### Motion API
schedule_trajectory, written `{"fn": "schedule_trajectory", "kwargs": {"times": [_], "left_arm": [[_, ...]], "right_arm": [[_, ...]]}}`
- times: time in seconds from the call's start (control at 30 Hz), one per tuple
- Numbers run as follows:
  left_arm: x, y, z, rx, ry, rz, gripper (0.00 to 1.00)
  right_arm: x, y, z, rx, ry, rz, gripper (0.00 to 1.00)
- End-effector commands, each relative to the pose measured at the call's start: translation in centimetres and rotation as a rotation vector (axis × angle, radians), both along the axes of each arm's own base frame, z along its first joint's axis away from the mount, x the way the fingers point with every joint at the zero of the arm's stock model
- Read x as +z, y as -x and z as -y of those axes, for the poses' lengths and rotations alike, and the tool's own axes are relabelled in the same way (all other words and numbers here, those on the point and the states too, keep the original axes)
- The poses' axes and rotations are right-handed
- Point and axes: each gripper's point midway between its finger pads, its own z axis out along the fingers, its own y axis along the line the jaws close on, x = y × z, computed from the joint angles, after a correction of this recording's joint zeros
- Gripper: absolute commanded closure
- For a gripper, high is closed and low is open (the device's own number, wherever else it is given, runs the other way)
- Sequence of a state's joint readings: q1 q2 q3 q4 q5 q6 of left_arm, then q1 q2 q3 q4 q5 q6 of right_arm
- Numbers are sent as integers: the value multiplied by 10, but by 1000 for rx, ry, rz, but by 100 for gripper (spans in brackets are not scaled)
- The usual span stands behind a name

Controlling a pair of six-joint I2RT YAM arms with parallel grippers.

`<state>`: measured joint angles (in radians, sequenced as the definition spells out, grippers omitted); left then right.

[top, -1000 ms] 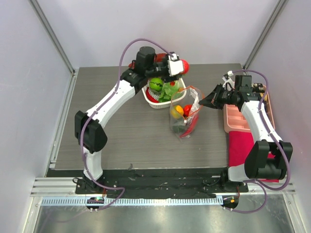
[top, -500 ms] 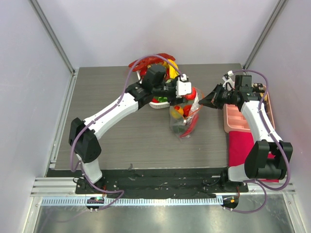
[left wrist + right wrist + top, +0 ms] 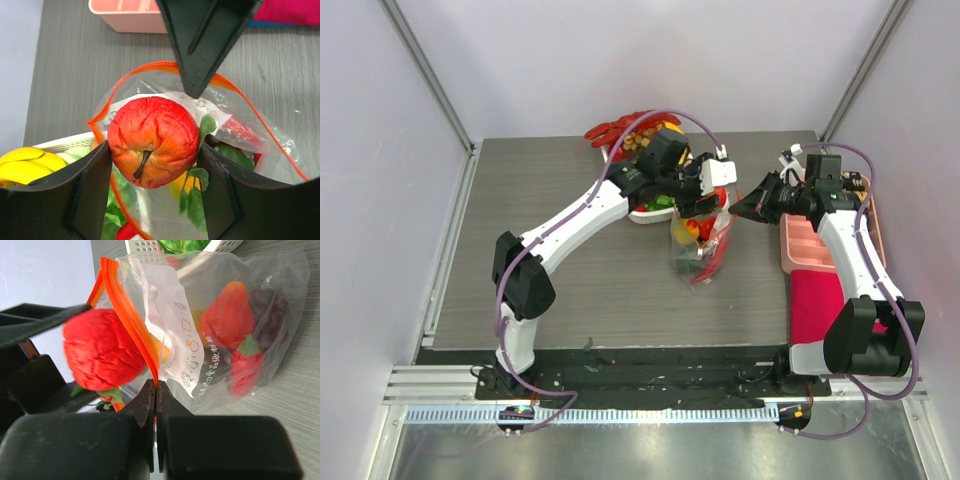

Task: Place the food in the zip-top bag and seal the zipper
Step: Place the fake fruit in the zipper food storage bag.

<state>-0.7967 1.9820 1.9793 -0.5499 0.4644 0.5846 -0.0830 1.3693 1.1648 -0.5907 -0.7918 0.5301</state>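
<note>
My left gripper point(image 3: 152, 148) is starting to open around a piece of food, a red toy fruit point(image 3: 152, 142) with a dark stem and green leaves. It hangs right over the open mouth of the zip-top bag point(image 3: 697, 252). The bag stands mid-table with several pieces of food point(image 3: 230, 315) inside, among them dark purple grapes point(image 3: 267, 310). Its orange-red zipper point(image 3: 240, 95) gapes in a loop around the fruit. My right gripper point(image 3: 156, 387) is shut on the zipper point(image 3: 122, 300) edge and holds the bag's mouth up. From above, the left gripper point(image 3: 712, 190) and right gripper point(image 3: 740, 210) meet at the bag's top.
A white basket point(image 3: 638, 212) with green leaves and yellow bananas point(image 3: 25, 165) sits just behind the bag, partly under my left arm. A pink divided tray point(image 3: 805, 245) and a magenta cloth point(image 3: 815, 300) lie along the right edge.
My left arm has carried the red fruit from above the basket, rightward and nearer, to the bag's mouth. The right gripper has kept its hold on the zipper edge.
</note>
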Motion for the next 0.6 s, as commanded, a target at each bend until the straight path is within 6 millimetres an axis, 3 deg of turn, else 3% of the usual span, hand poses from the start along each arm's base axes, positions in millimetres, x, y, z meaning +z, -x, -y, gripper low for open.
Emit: {"fn": "schedule_trajectory", "kwargs": {"times": [0.0, 0.1, 0.3, 0.33, 0.43, 0.47, 0.5, 0.57], "left_arm": [[5, 10, 0, 27, -36, 20, 29], [12, 12, -6, 60, -37, 12, 1], [56, 12, -26, 80, 39, 33, 0], [71, 15, -36, 43, 75, 28, 0], [80, 29, -61, -80, 55, 70, 0], [79, 38, -68, -148, 50, 70, 0], [63, 51, -81, -260, -48, 129, 3], [49, 67, -93, -380, -131, 194, 4]], "right_arm": [[29, -2, -1, 6, -12, 101, 99], [32, -2, -1, 11, -12, 110, 99], [30, 1, -2, 21, -7, 116, 99], [30, 2, -2, 25, -6, 117, 99], [33, 3, -2, 36, 2, 138, 99], [33, 4, -2, 37, 3, 139, 99], [33, 5, -2, 42, 4, 142, 99], [32, 6, -3, 53, 10, 143, 99]]}}
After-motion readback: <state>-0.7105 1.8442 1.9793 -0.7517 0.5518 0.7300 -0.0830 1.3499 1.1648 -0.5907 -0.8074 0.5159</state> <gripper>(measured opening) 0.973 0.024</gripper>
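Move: The left gripper, with the red apple still between its fingers, is over the bag's open mouth, whose middle lies about 4 cm below, 1 cm back and 1 cm left of it. The yellow fruit in the bag is some 10 cm lower, 6 cm back and 4 cm left; the basket's middle is roughly 5 cm ahead, 11 cm left and 18 cm down. From the right hand, pinching the rim, the mouth's middle is about 4 cm left and 1 cm ahead, at nearly its height. The left hand spreads its fingers wide to let go of the apple over the bag's mouth, easing about a centimetre back and down as it does so, then withdraws empty to the left some 6 cm while rising about 5 cm from its lowest point, up and away from the mouth towards the basket's side. The right hand stays almost in place, fingers shut, and keeps pinching the zipper rim so the mouth stays open. ##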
